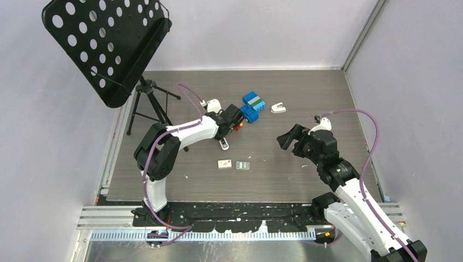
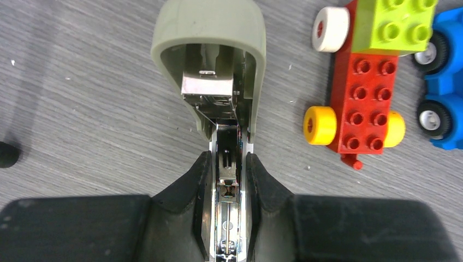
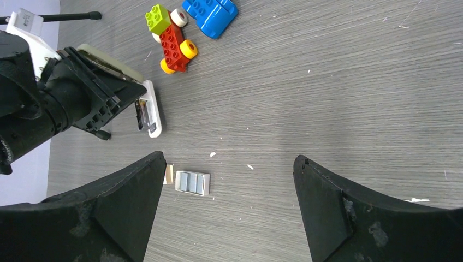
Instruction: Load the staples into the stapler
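My left gripper (image 2: 228, 158) is shut on the stapler (image 2: 207, 33), its fingers clamping the white base from both sides. The grey-beige top is swung open and the bare metal channel shows between the fingers. In the top view the left gripper (image 1: 232, 123) sits mid-table, with the stapler's white end (image 1: 224, 143) sticking out toward the near side. The staples (image 3: 192, 183) are grey strips lying in a small open white tray (image 1: 243, 165). My right gripper (image 3: 229, 164) is open and holds nothing; it hovers (image 1: 292, 139) to the right of the tray.
A whitish box with a pinkish label (image 1: 224, 164) lies just left of the tray. A red toy car (image 2: 363, 103) and a blue one (image 2: 442, 114) stand right beside the stapler. A white claw-shaped piece (image 1: 278, 107) lies farther back, and a music stand on a tripod (image 1: 106, 43) stands at back left.
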`<state>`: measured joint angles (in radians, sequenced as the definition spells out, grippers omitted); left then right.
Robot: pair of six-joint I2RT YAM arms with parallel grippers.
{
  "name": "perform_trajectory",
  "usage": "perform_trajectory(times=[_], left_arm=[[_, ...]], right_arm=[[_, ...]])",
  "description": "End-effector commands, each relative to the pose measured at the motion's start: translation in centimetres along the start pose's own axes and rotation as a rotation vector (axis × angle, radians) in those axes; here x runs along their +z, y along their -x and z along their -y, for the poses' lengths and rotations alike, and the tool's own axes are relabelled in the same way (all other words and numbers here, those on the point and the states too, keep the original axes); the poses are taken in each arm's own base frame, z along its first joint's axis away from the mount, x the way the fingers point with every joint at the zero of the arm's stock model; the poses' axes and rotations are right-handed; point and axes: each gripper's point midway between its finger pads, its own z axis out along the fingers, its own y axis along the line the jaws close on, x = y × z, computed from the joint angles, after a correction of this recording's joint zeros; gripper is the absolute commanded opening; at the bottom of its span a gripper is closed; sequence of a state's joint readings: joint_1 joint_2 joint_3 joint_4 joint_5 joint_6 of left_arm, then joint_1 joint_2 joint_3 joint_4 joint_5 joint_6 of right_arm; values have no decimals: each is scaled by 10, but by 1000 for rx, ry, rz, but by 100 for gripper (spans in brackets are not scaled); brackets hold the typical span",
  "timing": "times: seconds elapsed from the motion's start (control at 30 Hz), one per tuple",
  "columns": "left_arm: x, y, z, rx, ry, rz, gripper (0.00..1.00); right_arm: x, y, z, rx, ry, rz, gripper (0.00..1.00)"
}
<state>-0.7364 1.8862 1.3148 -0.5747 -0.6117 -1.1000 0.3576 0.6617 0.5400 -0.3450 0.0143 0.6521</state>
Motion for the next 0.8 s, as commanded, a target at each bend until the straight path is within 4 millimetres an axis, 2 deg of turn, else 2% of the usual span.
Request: perform_trajectory(times=[0.0, 0.07, 0.23, 0.43, 0.6, 0.77], left_arm=[[2, 2, -5, -36, 36, 9, 0], [4, -2, -6, -37, 34, 1, 2], [4, -9, -4, -33, 12, -24, 24], [-6, -9, -2, -50, -35, -42, 41], [-21, -5, -3, -74, -82, -55, 62], [-48, 5, -9, -95, -170, -49, 82]], right_arm=[[-1, 7, -2, -16, 3, 24, 91], [0, 5, -1, -16, 0, 18, 91], [1, 5, -1, -18, 0, 11, 91], [0, 4, -2, -19, 1, 3, 91], [3, 2, 0, -21, -22, -26, 91], [12, 0, 2, -32, -69, -82, 91]])
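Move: The open stapler, still pinched by its metal rail in the left hand, is going to the bare tabletop almost right under that hand, about 3 cm down and 1 cm back. The red brick car stands roughly 7 cm ahead and 7 cm to the right of this hand. The white staple box lies some 11 cm back and 2 cm right, the clear staple tray 11 cm back and 9 cm right. From the idle right hand the same tabletop spot is about 10 cm ahead, 28 cm left and 13 cm lower. The stapler is lowered the last couple of centimetres onto the table by the left hand, which sinks about 2.5 cm, drifting back a little, as its fingers spread from a narrow pinch to most of their width and let go of the rail. The hand then rises some 2 cm and draws further back, about 3 cm in all. The right hand, empty and open, dips 2 cm. ##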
